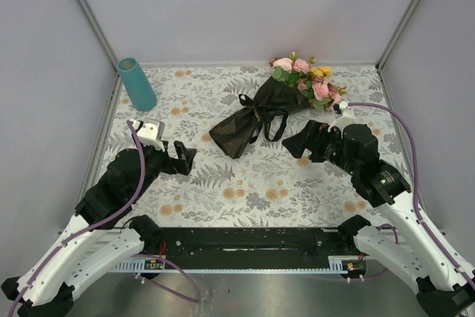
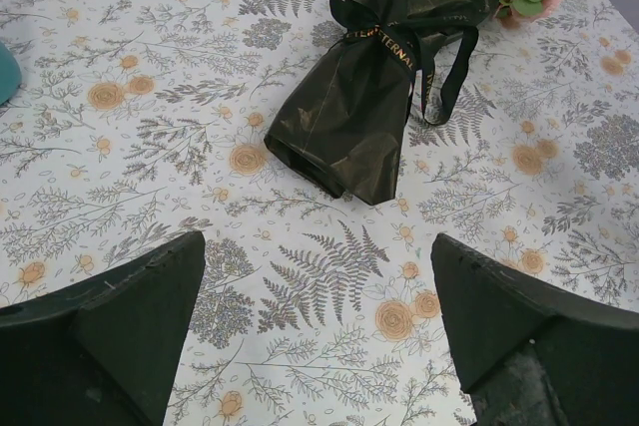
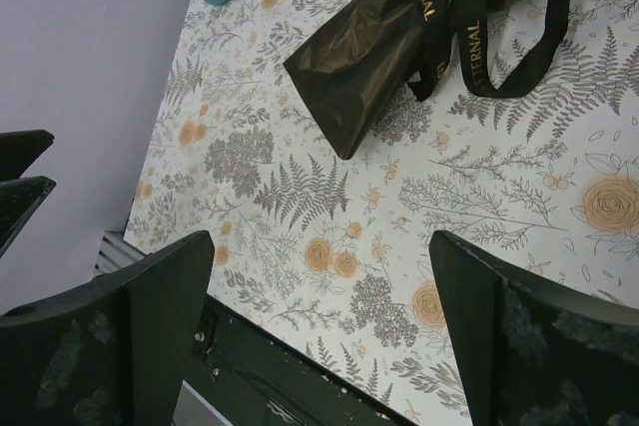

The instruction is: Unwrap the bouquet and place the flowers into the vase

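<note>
The bouquet (image 1: 252, 119) lies on its side in the middle of the table, in glossy black paper (image 2: 364, 97) tied with a black ribbon (image 3: 469, 37). Its flowers (image 1: 308, 78), pink and yellow with green leaves, point to the back right. The vase (image 1: 137, 83), a teal tube, stands upright at the back left. My left gripper (image 1: 185, 159) is open and empty over the cloth, left of the wrap's closed end. On the other side, just off the ribbon loops, my right gripper (image 1: 293, 142) is also open and holds nothing.
A floral-print cloth (image 1: 245, 183) covers the table. Grey walls close it in on the left, back and right. The black mounting rail (image 1: 245, 239) runs along the near edge. The vase's edge (image 2: 5, 72) shows at the left of the left wrist view.
</note>
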Motion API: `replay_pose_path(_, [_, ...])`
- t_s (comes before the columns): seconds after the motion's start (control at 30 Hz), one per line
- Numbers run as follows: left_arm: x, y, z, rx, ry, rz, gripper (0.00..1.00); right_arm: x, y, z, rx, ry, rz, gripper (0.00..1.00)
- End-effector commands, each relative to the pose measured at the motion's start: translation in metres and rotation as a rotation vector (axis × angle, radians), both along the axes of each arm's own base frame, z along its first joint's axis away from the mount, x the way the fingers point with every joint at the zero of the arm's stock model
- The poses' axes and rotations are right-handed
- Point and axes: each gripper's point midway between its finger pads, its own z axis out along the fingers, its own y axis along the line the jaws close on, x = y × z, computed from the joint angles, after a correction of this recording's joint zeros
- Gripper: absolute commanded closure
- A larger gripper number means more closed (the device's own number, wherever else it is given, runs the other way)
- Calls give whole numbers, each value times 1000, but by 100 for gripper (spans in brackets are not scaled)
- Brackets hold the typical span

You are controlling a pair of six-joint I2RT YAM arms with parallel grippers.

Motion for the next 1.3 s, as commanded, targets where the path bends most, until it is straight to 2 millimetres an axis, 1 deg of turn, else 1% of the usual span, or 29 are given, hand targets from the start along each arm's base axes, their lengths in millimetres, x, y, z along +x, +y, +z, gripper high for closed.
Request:
replay_pose_path(0.0, [3,-3,16,-48,-56,2,1,2,-5,26,32,-46,-36,1])
replay_pose_path(0.13, [2,-4,17,-73,-60,-3,1,6,-4,28,40,-61,-43,1])
replay_pose_path(0.17, [2,-6,17,-74,-58,-11,1,7,-3,31,44,-71,-39,1])
replay_pose_path(0.27, [4,-10,25,-82,-61,-23,1,6,3,41,48,-125,10,1])
replay_pose_path(0.3, [5,-9,26,-82,-49,-4,1,6,3,44,50,-139,17,2])
replay_pose_path(0.33, [9,-6,31,-96,-38,33,1,6,-1,50,47,-156,-3,2])
replay_pose_path(0.37, [12,-3,35,-105,-28,67,1,8,-8,49,45,-156,-46,2])
replay_pose_path(0.43, [17,-3,41,-97,-12,90,1,13,-13,53,64,-193,-89,2])
replay_pose_path(0.5, [22,-6,42,-74,10,92,1,18,-14,55,59,-233,-101,7])
replay_pose_path(0.53, [24,-7,43,-64,16,88,1,26,-16,53,46,-252,-126,10])
replay_pose_path(0.63, [32,-12,36,-56,42,83,1,47,-11,40,7,-249,-150,18])
replay_pose_path(0.67, [34,-12,33,-50,42,79,1,54,-7,33,-19,-231,-143,21])
replay_pose_path(0.7, [36,-11,29,-27,40,80,1,60,-2,31,-44,-228,-118,24])
replay_pose_path(0.8, [38,-2,19,50,24,95,1,79,13,15,-98,-196,-73,32])
replay_pose_path(0.9, [36,11,13,89,-2,133,1,100,25,-1,-120,-190,-65,43])
replay_pose_path(0.97, [35,19,6,76,-10,173,1,116,33,-14,-137,-178,-64,46])
replay_pose_path(1.0, [33,21,5,71,-10,182,1,122,37,-24,-159,-162,-54,47])
replay_pose_path(1.03, [32,24,8,64,-15,189,1,134,43,-21,-154,-187,-54,49])
replay_pose_path(1.13, [31,27,15,45,-43,203,1,158,56,-34,-178,-182,-47,52])
replay_pose_path(1.2, [32,28,13,52,-40,209,1,171,63,-45,-186,-168,-44,53])
replay_pose_path(1.23, [32,29,12,58,-34,215,1,177,67,-54,-195,-150,-43,54])
replay_pose_path(1.27, [32,29,10,64,-26,215,1,183,70,-68,-209,-123,-39,54])
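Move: The black ribbon bow tied round the bouquet lies about 23 cm ahead of the right hand, 8 cm to its left and 20 cm below. The flower heads are some 36 cm ahead and 6 cm to the right of that hand; the wrapping's open lower end is about 15 cm ahead and 20 cm to its left. From the left hand the bow is roughly 26 cm ahead, 28 cm to the right and 20 cm below. To the ribbon bow comes the right hand: it first lifts some 4 cm, then swoops forward about 15 cm and down past its starting height, drifting left, its left side tipping down while the wide-open fingers narrow to about half. The empty left hand shifts 2 to 3 cm forward and then left, turning about 10 degrees counter-clockwise, fingers wide open. ##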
